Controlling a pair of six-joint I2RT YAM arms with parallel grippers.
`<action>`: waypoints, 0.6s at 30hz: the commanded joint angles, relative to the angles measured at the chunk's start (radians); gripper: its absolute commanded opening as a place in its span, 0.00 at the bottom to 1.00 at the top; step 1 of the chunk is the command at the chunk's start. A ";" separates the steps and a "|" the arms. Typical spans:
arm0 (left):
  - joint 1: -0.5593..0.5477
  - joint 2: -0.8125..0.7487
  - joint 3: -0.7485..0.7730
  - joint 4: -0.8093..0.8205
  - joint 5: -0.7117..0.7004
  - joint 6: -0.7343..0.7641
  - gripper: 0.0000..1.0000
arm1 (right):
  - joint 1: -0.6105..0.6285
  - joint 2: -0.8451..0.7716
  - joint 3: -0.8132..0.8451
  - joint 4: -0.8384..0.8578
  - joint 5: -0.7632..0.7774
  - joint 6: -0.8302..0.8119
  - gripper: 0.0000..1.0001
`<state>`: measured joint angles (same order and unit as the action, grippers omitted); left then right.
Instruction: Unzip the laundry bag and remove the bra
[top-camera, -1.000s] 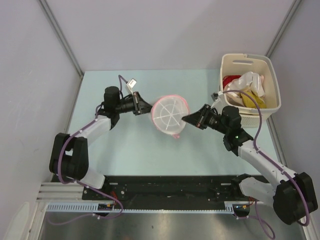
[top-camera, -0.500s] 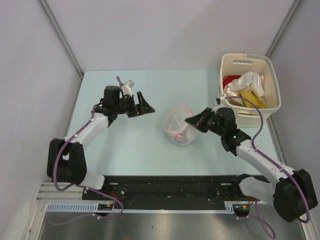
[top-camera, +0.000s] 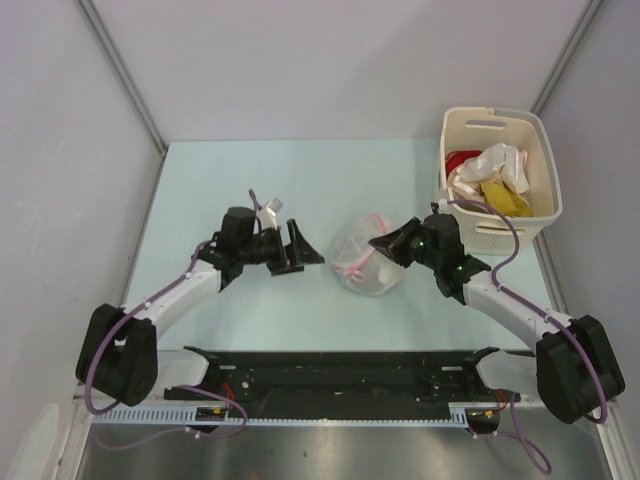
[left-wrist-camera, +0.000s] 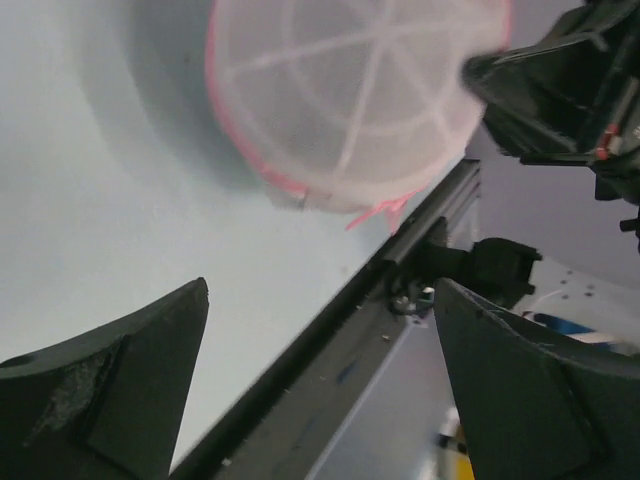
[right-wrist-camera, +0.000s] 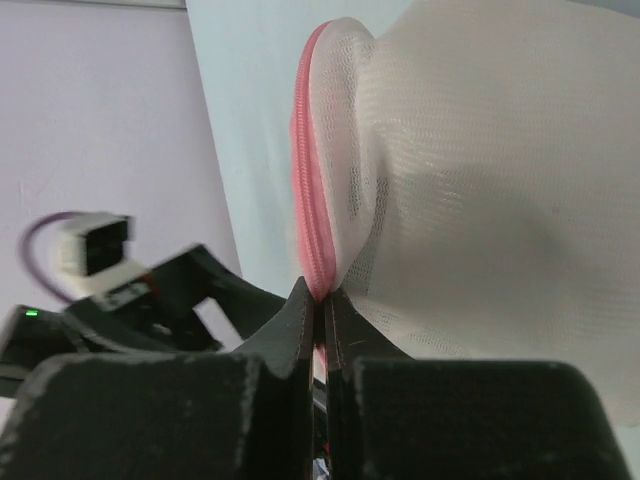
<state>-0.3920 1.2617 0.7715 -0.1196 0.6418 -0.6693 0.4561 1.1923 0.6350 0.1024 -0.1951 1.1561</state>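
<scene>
The laundry bag (top-camera: 362, 266), a white mesh pouch with pink zipper trim, sags onto the table at the centre. My right gripper (top-camera: 381, 243) is shut on its pink rim at the upper right; the right wrist view shows the fingertips (right-wrist-camera: 320, 296) pinching the zipper edge of the laundry bag (right-wrist-camera: 480, 180). My left gripper (top-camera: 306, 256) stands open just left of the bag, apart from it. In the left wrist view the left gripper (left-wrist-camera: 320, 290) has nothing between its fingers, and the laundry bag (left-wrist-camera: 350, 90) lies ahead. The bra is hidden from all views.
A cream slotted basket (top-camera: 495, 116) stands at the back right, holding white, yellow and red clothes (top-camera: 492, 176). It sits close behind the right arm. Grey walls close in the table on the left, back and right. The black rail (top-camera: 350, 368) runs along the near edge.
My left gripper let go of the bag's rim, opened, and swung nearer. The bag, earlier stretched between both grippers, dropped and now hangs from the right gripper, which has shut fully.
</scene>
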 joint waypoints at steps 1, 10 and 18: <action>-0.007 -0.015 -0.183 0.338 0.061 -0.416 1.00 | -0.008 0.006 0.022 0.066 0.006 0.021 0.00; -0.031 0.247 -0.265 0.829 0.093 -0.805 0.99 | -0.022 -0.006 0.022 0.059 -0.015 0.005 0.00; -0.103 0.453 -0.183 1.095 0.068 -0.958 0.88 | -0.022 -0.022 0.020 0.039 -0.018 -0.007 0.00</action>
<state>-0.4519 1.6630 0.5316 0.7399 0.7090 -1.4982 0.4366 1.1946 0.6350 0.1173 -0.2100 1.1584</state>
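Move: The zip pull of the laundry bag hangs about 8 cm to the right of the open left hand, roughly level with it fore and aft and some 5 cm lower. The bag's middle lies about 12 cm right and 1 cm ahead of that hand, 6 cm below it. From the right hand, already pinching the zip edge, the pull is some 5 cm left, 4 cm back and 4 cm down. Down and slightly back first, then to the right and a little forward, the left hand closes in on the zip pull, ending about 5 cm lower and 5 cm farther right. It rolls some 40 degrees so that its forward finger sinks, with the fingers staying wide open around the pull's line; no grip yet. The right hand stays put, keeping its pinch on the bag's zip edge. ##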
